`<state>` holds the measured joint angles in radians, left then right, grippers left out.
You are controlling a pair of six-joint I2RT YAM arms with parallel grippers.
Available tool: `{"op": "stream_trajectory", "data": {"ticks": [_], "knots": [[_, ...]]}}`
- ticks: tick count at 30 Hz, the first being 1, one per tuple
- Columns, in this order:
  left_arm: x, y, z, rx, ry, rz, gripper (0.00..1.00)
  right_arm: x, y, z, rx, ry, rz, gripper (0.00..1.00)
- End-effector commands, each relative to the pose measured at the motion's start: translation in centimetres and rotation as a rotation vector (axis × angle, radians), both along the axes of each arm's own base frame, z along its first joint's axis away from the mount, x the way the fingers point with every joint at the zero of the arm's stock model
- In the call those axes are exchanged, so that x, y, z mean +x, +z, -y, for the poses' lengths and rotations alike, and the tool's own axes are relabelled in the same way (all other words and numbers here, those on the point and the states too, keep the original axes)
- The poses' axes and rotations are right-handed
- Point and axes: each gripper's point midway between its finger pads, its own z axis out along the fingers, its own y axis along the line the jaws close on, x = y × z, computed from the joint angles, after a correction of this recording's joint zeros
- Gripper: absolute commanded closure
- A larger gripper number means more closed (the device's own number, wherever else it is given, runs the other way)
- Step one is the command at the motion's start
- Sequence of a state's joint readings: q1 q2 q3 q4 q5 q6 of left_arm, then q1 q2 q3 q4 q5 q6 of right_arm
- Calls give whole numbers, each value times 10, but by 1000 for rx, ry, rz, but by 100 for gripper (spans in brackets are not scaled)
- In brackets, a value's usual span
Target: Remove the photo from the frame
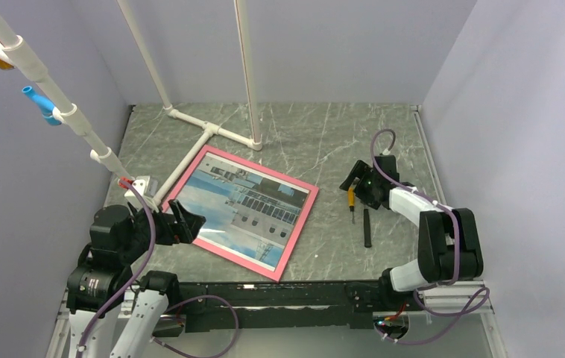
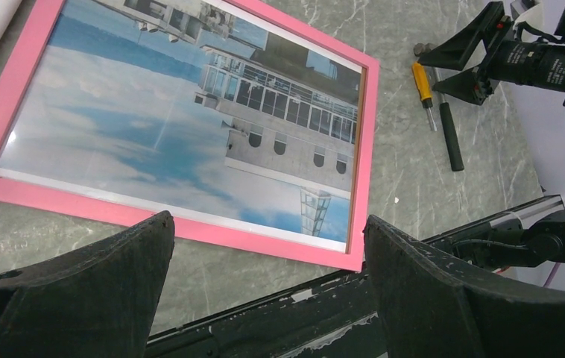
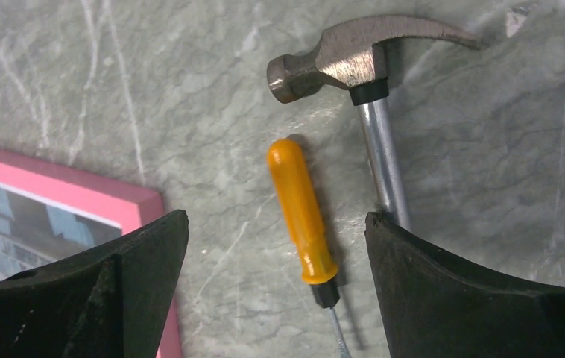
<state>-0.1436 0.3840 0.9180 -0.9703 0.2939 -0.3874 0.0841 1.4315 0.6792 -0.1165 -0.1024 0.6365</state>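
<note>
The frame (image 1: pixel 299 231) is pink and lies flat, front up, on the marble table left of centre. The photo (image 1: pixel 242 209) of blue sky and a grey-white building sits inside it. My left gripper (image 1: pixel 186 224) hovers open at the frame's near left edge; in the left wrist view its fingers straddle the frame's near rail (image 2: pixel 190 227) below the photo (image 2: pixel 153 127), touching nothing. My right gripper (image 1: pixel 354 181) is open to the right of the frame, low over an orange-handled screwdriver (image 3: pixel 302 212) that lies between its fingers untouched. The frame's corner (image 3: pixel 56 183) shows at its left.
A claw hammer (image 3: pixel 354 56) with a steel shaft and black grip (image 1: pixel 367 227) lies beside the screwdriver (image 1: pixel 351 198). A white pipe stand (image 1: pixel 205 138) rests behind the frame's far left corner. A black rail (image 1: pixel 294 291) runs along the near table edge. Pale walls enclose three sides.
</note>
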Motion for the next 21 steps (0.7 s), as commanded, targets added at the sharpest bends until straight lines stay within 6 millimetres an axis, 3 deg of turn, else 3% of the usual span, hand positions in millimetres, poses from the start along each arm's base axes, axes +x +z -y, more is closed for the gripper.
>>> {"op": "stream_trajectory", "data": {"ticks": [1, 9, 21], "knots": [[2, 11, 4, -18, -16, 19, 1, 4, -15, 13, -21, -58, -19, 10], [3, 13, 6, -22, -28, 22, 1, -8, -24, 51, -105, -190, -75, 10], [8, 17, 12, -35, -59, 20, 1, -13, -19, 134, -138, -397, -68, 9]]}}
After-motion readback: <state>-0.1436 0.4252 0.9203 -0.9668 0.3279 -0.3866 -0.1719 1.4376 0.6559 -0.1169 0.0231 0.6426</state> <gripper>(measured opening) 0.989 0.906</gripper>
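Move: The right hand hangs wide open just over the tools. The hammer's middle lies about 4 cm to its right, 3 cm back and 3 cm below, with the hammer head some 7 cm ahead and 3 cm right. The screwdriver handle is nearly straight beneath, about 1 cm ahead; the frame's nearest corner is roughly 11 cm left and 4 cm ahead. From the left hand, the hammer is about 52 cm right, 16 cm ahead and 23 cm down. With its right fingertip still against the hammer's metal shaft, the right hand settles about 1 cm lower, then drags the hammer across the table to the right, slowly at first and then fast, some 10 cm in all. The hand turns about 20 degrees clockwise on the way, away from the screwdriver and the frame, fingers staying wide open without gripping. ##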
